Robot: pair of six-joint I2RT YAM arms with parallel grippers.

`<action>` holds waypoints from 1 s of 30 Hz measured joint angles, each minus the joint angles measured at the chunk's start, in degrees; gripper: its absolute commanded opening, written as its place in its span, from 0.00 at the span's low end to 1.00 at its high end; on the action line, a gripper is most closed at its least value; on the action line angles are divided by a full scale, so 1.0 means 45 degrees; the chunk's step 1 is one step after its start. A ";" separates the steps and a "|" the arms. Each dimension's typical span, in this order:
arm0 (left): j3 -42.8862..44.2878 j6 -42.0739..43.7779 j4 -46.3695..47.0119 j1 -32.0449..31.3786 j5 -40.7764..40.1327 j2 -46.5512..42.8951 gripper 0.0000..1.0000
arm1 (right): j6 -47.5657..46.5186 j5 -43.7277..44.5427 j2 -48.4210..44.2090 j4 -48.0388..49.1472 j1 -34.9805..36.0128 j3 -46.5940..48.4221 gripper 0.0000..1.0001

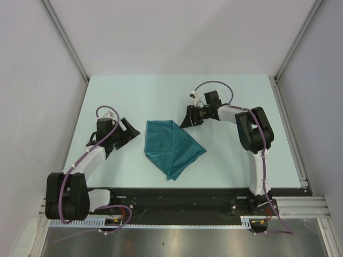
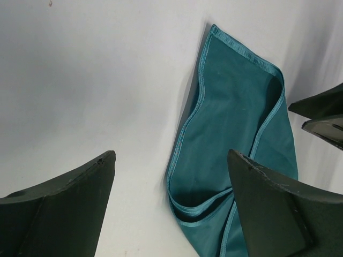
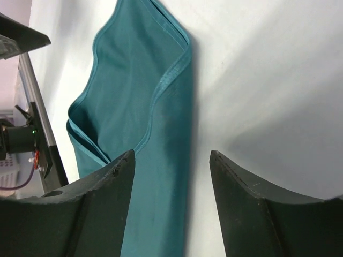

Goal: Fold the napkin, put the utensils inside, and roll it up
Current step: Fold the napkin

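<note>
The teal napkin (image 1: 171, 145) lies folded over on the pale table, a rough triangle with its point toward the near edge. Doubled hems show in the left wrist view (image 2: 236, 107) and the right wrist view (image 3: 134, 91). My left gripper (image 1: 130, 133) stands open just left of the cloth, its jaws (image 2: 170, 155) spanning bare table and the napkin's near fold. My right gripper (image 1: 187, 118) is open at the cloth's far right corner, jaws (image 3: 171, 154) straddling the napkin's edge with nothing pinched. The utensils are out of view.
White walls and aluminium posts (image 1: 64, 37) close in the table (image 1: 134, 91) on three sides. A black strip and metal rail (image 1: 177, 201) run along the near edge between the arm bases. The right gripper's fingers (image 2: 321, 115) reach into the left wrist view.
</note>
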 measured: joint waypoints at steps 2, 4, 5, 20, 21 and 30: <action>0.0000 -0.0034 -0.0029 0.0000 0.0000 0.0000 0.90 | -0.0034 -0.0296 0.0491 -0.0063 0.0005 0.0214 0.60; 0.0000 -0.0078 -0.0029 0.0000 0.0005 -0.0005 0.90 | -0.0044 -0.0714 0.0729 -0.0126 0.0019 0.0437 0.59; 0.0000 -0.0078 -0.0029 0.0000 0.0005 -0.0005 0.89 | -0.0053 -0.0758 0.0806 -0.0180 0.0049 0.0563 0.59; 0.0000 -0.0073 -0.0029 0.0000 0.0151 -0.0005 0.89 | 0.0549 0.0491 0.1447 -0.0389 0.1243 0.1302 0.00; 0.0000 -0.0068 -0.0034 0.0000 0.0155 -0.0005 0.89 | 0.0772 0.0568 0.1511 -0.0296 0.1175 0.1297 0.00; 0.0049 -0.0073 -0.0024 0.0000 0.0233 0.0398 0.89 | 0.3512 0.1642 0.0787 0.2259 -0.0131 -0.0685 0.00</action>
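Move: The right hand is open over the napkin's far edge. The folded-over corner at that edge's right end lies about 5 cm to its left, roughly 1 cm nearer the base and 4 cm below. The napkin's far left corner is some 16 cm to the hand's left, about 1 cm back; its right corner is about 9 cm right and 13 cm back. For the left hand, the folded-over corner is about 17 cm right and 3 cm ahead, 6 cm lower. The right hand pinches the napkin's folded-over far corner between its fingertips: it reaches left some 4 cm while sinking about 3, fingers closing fully, then keeps that low height and drags the cloth back to the right about 5 cm and forward about 4, turning some 20 degrees clockwise. ##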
